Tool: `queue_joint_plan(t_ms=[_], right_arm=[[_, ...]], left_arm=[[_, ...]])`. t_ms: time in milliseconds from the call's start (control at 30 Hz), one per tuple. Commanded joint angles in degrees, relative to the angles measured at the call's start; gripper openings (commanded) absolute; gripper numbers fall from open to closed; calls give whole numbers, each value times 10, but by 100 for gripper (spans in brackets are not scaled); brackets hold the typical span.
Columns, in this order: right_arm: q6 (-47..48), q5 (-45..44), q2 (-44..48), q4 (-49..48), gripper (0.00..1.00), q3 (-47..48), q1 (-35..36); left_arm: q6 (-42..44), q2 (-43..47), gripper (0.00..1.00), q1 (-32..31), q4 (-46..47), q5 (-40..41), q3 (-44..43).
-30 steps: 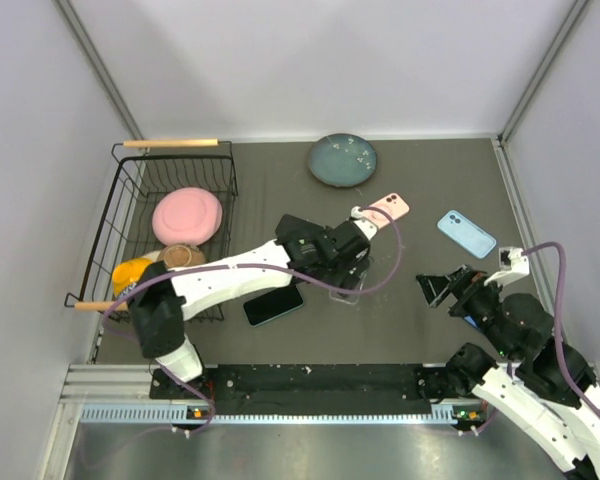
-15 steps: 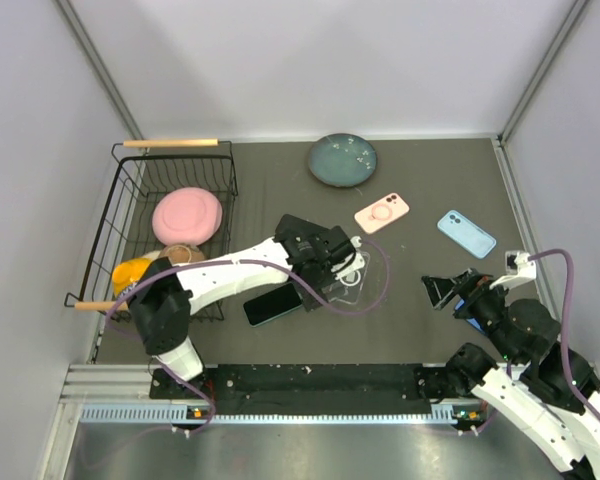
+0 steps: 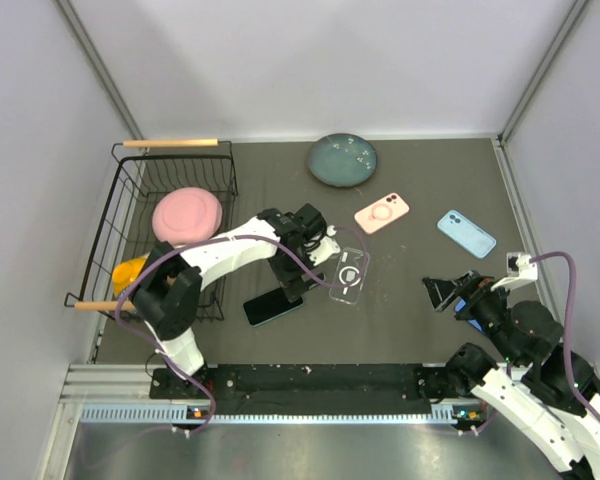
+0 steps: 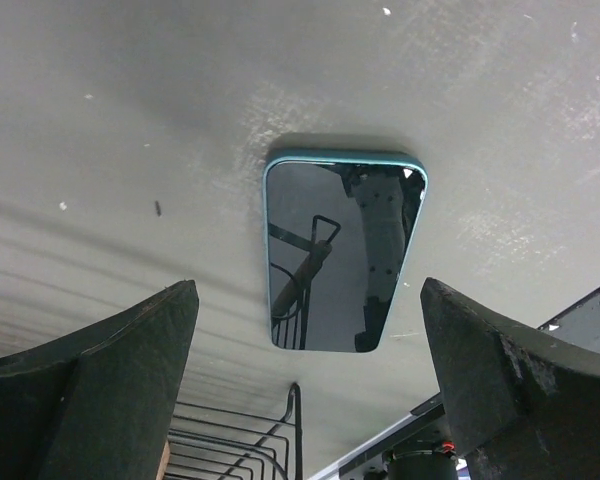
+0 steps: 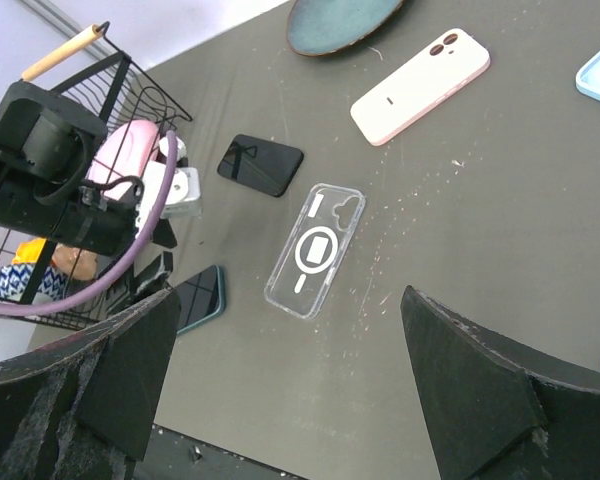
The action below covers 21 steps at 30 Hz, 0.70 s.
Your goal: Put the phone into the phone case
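The phone (image 3: 273,307) lies screen up on the dark table, its edge teal; it also shows in the left wrist view (image 4: 342,250) and the right wrist view (image 5: 195,298). The clear phone case (image 3: 348,273) rests flat just right of it, its ring marking showing (image 5: 315,249). My left gripper (image 3: 292,278) hangs open over the table between them, with the phone just beyond its fingertips (image 4: 305,400). At the right, my right gripper (image 3: 445,290) stays open and empty, raised and facing the case (image 5: 290,400).
A pink case (image 3: 382,212) and a blue case (image 3: 467,233) lie at the back right. A teal plate (image 3: 342,160) sits behind them. A flat black rectangle (image 5: 260,165) lies behind the clear case. The wire basket (image 3: 130,215) holding a pink dish (image 3: 187,214) stands at the left.
My left gripper opened and let go of the clear case, which now lies flat. The arm then swung left toward the phone. The right arm barely moved.
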<state>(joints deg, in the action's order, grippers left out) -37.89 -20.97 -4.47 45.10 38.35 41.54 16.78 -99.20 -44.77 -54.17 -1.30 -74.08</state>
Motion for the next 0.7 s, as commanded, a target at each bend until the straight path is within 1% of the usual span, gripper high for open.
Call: queue_joint_plan(t_ms=[0, 167, 300, 667], right_arm=[[12, 1, 7, -1, 92, 23, 6], [12, 1, 7, -1, 92, 22, 6], [13, -2, 6, -1, 93, 21, 6], [16, -4, 1, 0, 93, 22, 6]], left_arm=[[33, -26, 99, 4, 4, -45, 10], [35, -52, 97, 5, 10, -46, 22], [41, -68, 96, 5, 16, -62, 22], [48, -71, 95, 5, 47, -44, 38]])
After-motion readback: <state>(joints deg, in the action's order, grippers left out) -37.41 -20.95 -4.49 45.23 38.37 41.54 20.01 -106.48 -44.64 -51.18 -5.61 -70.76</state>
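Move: The green-edged phone lies flat, its middle about 3 cm back, 4 cm left and 6 cm below the left hand, whose open fingers are over its right end. The clear phone case is some 5 cm ahead and 16 cm right of that hand, and a black phone lies 16 cm ahead and 4 cm right of it. From the right hand, the green-edged phone is about 38 cm left, 3 cm ahead and 23 cm below. The left hand sinks about 5 cm towards the right-hand part of the green-edged phone, drawing back some 2 cm towards the base as it goes and slowing markedly over the last stretch. Its fingers stay wide open, the fingertips tilting back towards the base by a little under 10 degrees, so that one finger comes down by the phone's far long edge and the other by its near one, with no touch to be seen. ##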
